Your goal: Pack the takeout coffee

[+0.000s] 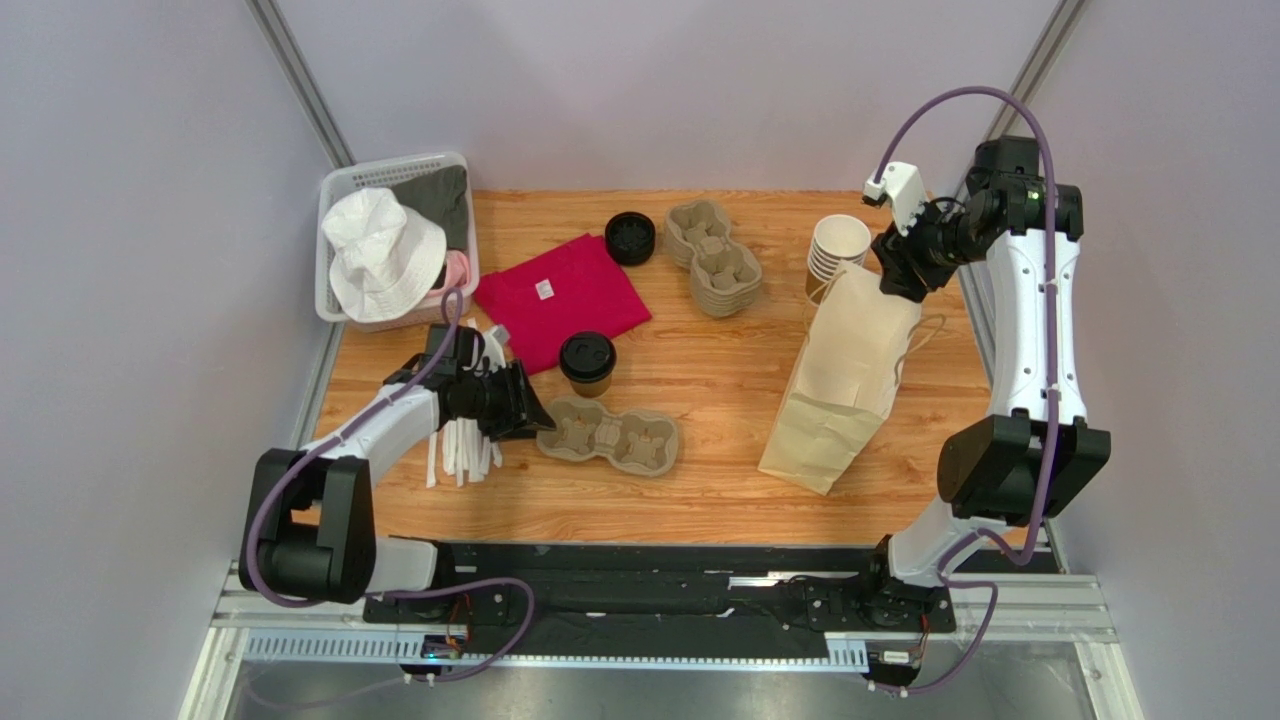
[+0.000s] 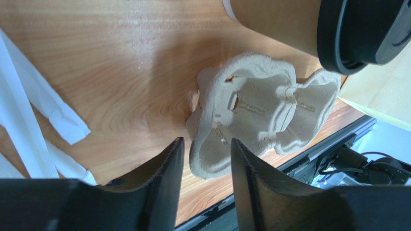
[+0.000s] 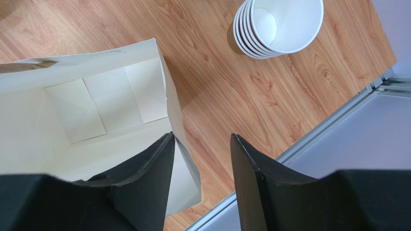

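The takeout coffee [image 1: 588, 362], a brown paper cup with a black lid, stands on the wooden table near the middle left. In the left wrist view the takeout coffee [image 2: 308, 29] fills the upper right. Just in front of it lies a pulp cup carrier [image 1: 612, 437]. My left gripper [image 1: 519, 408] sits low at the carrier's left end. Its jaws are open, and the carrier's rim [image 2: 217, 154] lies between the tips of the left gripper [image 2: 206, 144] with a gap on each side. An open paper bag [image 1: 842, 375] stands to the right. My right gripper [image 1: 897, 258] hovers open over its far rim. In the right wrist view its left finger [image 3: 159, 159] is by the bag's wall [image 3: 96, 106].
A stack of lidless cups [image 1: 834, 252] stands next to the bag's top. A stack of spare carriers [image 1: 714, 258], a loose black lid [image 1: 630, 237] and a red cloth [image 1: 561, 300] lie at the back. A basket [image 1: 343, 188] holding a white hat sits far left. White wrapped straws [image 1: 458, 443] lie under my left arm.
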You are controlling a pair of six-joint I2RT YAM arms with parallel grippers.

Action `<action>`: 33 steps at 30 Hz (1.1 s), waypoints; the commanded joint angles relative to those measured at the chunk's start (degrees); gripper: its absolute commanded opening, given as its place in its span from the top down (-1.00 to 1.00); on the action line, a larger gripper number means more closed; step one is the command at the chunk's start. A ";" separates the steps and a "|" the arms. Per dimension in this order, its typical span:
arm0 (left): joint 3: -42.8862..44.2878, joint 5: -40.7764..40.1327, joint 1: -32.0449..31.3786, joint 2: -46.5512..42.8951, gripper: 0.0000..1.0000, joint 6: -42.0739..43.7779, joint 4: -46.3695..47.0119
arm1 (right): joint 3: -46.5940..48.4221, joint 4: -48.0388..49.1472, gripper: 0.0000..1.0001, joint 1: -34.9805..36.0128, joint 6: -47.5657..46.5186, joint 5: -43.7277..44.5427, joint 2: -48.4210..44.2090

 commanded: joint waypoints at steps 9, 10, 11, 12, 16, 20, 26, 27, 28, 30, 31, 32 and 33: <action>3.33 -0.51 -0.14 4.50 0.41 0.32 1.61 | 2.87 -17.71 -0.10 0.05 0.55 0.37 -1.02; 3.33 -0.60 -0.14 4.59 0.44 0.50 1.61 | 2.87 -17.71 -0.10 0.05 0.55 0.45 -1.02; 3.24 -0.51 -0.14 4.50 0.46 0.76 1.61 | 2.87 -17.71 -0.11 0.05 0.64 0.45 -1.11; 3.16 -0.43 -0.14 4.42 0.50 0.93 1.69 | 2.87 -17.71 -0.11 0.05 0.64 0.54 -1.11; 5.26 1.24 -0.14 1.35 0.94 5.58 -2.33 | 2.61 -17.71 -0.13 0.05 0.55 1.07 -1.73; 10.26 4.05 -0.14 -4.36 1.00 12.08 -12.17 | 3.31 -17.71 -0.23 -0.04 0.72 1.42 -2.25; 15.80 8.01 -2.68 -15.80 1.00 13.68 -18.69 | 5.42 -17.71 -0.44 -0.22 2.04 0.98 -2.96; 16.51 8.53 -3.21 -15.89 1.00 14.03 -21.39 | 5.60 -17.80 -0.45 -0.22 2.30 0.89 -2.96; 17.47 8.89 -3.82 -15.71 1.00 15.25 -22.90 | 5.95 -17.72 -0.47 -0.22 2.57 0.81 -3.13; 20.81 7.67 -5.58 -15.28 1.00 17.27 -27.98 | 6.21 -17.71 -0.50 -0.22 2.83 0.72 -3.40; 22.13 5.75 -5.94 -15.27 1.00 19.98 -29.84 | 6.21 -17.71 -0.51 -0.22 2.83 0.63 -3.75; 24.58 5.38 -6.11 -15.36 1.00 21.57 -31.43 | 5.95 -17.71 -0.52 -0.22 2.75 0.63 -4.01; 25.82 5.38 -6.11 -15.80 1.00 23.50 -34.31 | 5.78 -17.71 -0.53 -0.30 2.66 0.54 -4.19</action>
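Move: The near end of the cup carrier already sits between the left hand's open fingers; its middle is about 11 cm to the hand's right, 1 cm back and 2 cm lower. The coffee cup stands some 9 cm ahead and 8 cm right, and the white straws lie about 5 cm ahead and 11 cm left. From the right hand, the paper bag's middle is about 9 cm back, 9 cm left and 11 cm below, the carrier roughly 12 cm back and 47 cm left. Down and forward by only about 1 cm, the left hand settles over the carrier's left end, shuts its fingers on the rim, then lifts it quickly some 15 cm, easing slightly back and right while the fingertips tip upward and turn clockwise. The right hand, astride the bag's rim, opens wider and rises about 3 cm. ##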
